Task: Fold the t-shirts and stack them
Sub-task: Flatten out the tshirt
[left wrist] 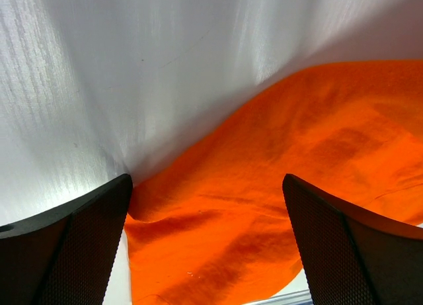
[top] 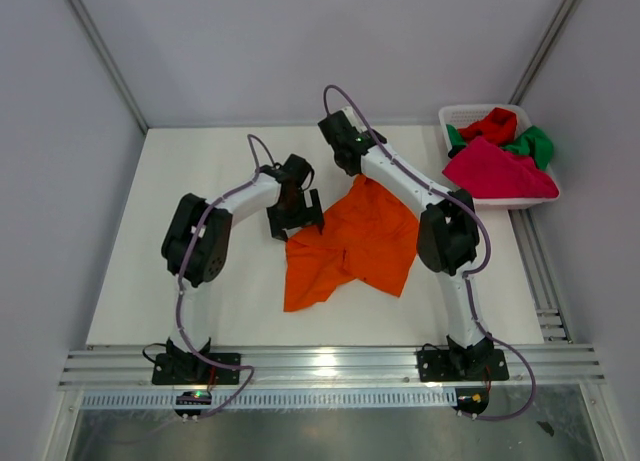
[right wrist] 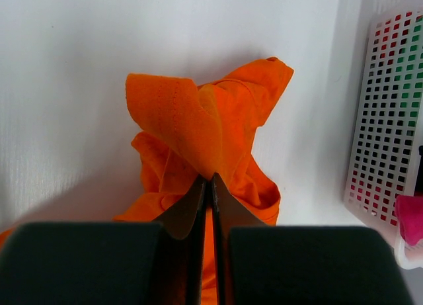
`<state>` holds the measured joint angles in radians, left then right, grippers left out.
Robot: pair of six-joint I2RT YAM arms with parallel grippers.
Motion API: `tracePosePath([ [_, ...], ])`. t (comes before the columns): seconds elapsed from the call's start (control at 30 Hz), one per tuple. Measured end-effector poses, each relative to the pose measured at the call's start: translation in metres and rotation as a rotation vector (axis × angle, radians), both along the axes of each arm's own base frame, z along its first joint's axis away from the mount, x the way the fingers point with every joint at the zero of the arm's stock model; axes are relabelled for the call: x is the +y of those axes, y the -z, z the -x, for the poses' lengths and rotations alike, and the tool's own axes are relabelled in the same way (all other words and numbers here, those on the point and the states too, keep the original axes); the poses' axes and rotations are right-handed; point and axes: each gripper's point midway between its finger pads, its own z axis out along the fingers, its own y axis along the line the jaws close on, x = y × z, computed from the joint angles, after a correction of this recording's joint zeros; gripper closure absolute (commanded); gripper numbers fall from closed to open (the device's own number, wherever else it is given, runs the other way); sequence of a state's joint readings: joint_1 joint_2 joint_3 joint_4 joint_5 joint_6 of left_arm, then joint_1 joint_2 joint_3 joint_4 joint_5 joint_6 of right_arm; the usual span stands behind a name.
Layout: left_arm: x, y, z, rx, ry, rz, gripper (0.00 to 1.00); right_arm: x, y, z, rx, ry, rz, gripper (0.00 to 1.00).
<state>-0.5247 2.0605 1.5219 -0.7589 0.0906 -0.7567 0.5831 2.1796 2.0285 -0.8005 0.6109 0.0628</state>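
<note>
A bright orange t-shirt (top: pixel 350 243) lies crumpled on the white table. My right gripper (top: pixel 362 176) is at its far end, shut on a pinched fold of the orange cloth (right wrist: pixel 198 120), which rises bunched from the closed fingertips (right wrist: pixel 211 179). At the shirt's left edge hovers my left gripper (top: pixel 297 224), its jaws wide apart. Its wrist view shows orange cloth (left wrist: pixel 277 186) below the two black fingers (left wrist: pixel 66 245), with nothing held between them. The red t-shirt (top: pixel 492 126), green t-shirt (top: pixel 535 144) and magenta-pink t-shirt (top: pixel 495 171) lie heaped in the basket.
A white lattice basket (top: pixel 520 202) stands at the table's back right corner, and its wall (right wrist: pixel 390 120) shows in the right wrist view. Aluminium rails (top: pixel 330 366) run along the near edge and right side. Grey walls enclose the table.
</note>
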Motion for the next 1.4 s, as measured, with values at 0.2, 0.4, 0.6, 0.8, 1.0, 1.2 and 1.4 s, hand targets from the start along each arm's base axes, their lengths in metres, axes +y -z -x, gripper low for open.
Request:
tracePosePath([
  [0.2, 0.003, 0.001, 0.0, 0.0, -0.005, -0.032, 0.01, -0.001, 0.002, 0.001, 0.004, 0.0, 0.004, 0.93],
  [0.4, 0.001, 0.003, 0.001, 0.021, 0.016, -0.025, 0.01, -0.003, 0.008, 0.002, 0.011, 0.002, 0.018, 0.94],
  [0.6, 0.003, 0.003, 0.001, 0.022, 0.031, -0.046, 0.01, -0.007, 0.02, 0.007, 0.033, 0.005, 0.039, 0.93],
  [0.8, 0.019, 0.005, -0.006, -0.023, 0.008, -0.14, 0.01, -0.011, 0.028, 0.013, 0.05, 0.005, 0.051, 0.94],
  [1.0, 0.071, -0.002, -0.013, -0.081, -0.071, -0.415, 0.01, -0.016, 0.023, 0.02, 0.046, 0.005, 0.048, 0.93],
  [1.2, 0.111, -0.043, -0.01, -0.097, -0.166, -0.628, 0.01, -0.015, 0.015, 0.019, 0.022, 0.003, 0.034, 0.93],
  [1.4, 0.142, -0.08, -0.02, -0.25, -0.193, -0.888, 0.01, -0.014, 0.014, 0.018, 0.019, -0.006, 0.028, 0.94],
])
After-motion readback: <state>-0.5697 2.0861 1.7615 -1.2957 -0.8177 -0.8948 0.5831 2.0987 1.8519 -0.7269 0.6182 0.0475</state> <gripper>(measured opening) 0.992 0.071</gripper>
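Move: The left hand stands wide open, low over the shirt's left corner, which lies about 3 cm to its left, 3 cm back and just below, by the outer finger. The shirt's middle is roughly 14 cm to that hand's right and 6 cm back. From the right hand, which holds the shirt's far end raised, the shirt's middle lies some 22 cm back, 6 cm left and 14 cm lower; the basket is about 35 cm to its right, roughly level fore and aft, 8 cm lower. The left hand's outer finger, at the shirt's left corner, lingers there and then comes away: the open hand sweeps left about 14 cm over bare table, low at first, then rising some 8 cm while rolling about 50 degrees so the fingertips swing out to the left. The right hand keeps its pinch on the far end and sinks nearly 3 cm, easing back and slightly right, before rising about half of that again. ##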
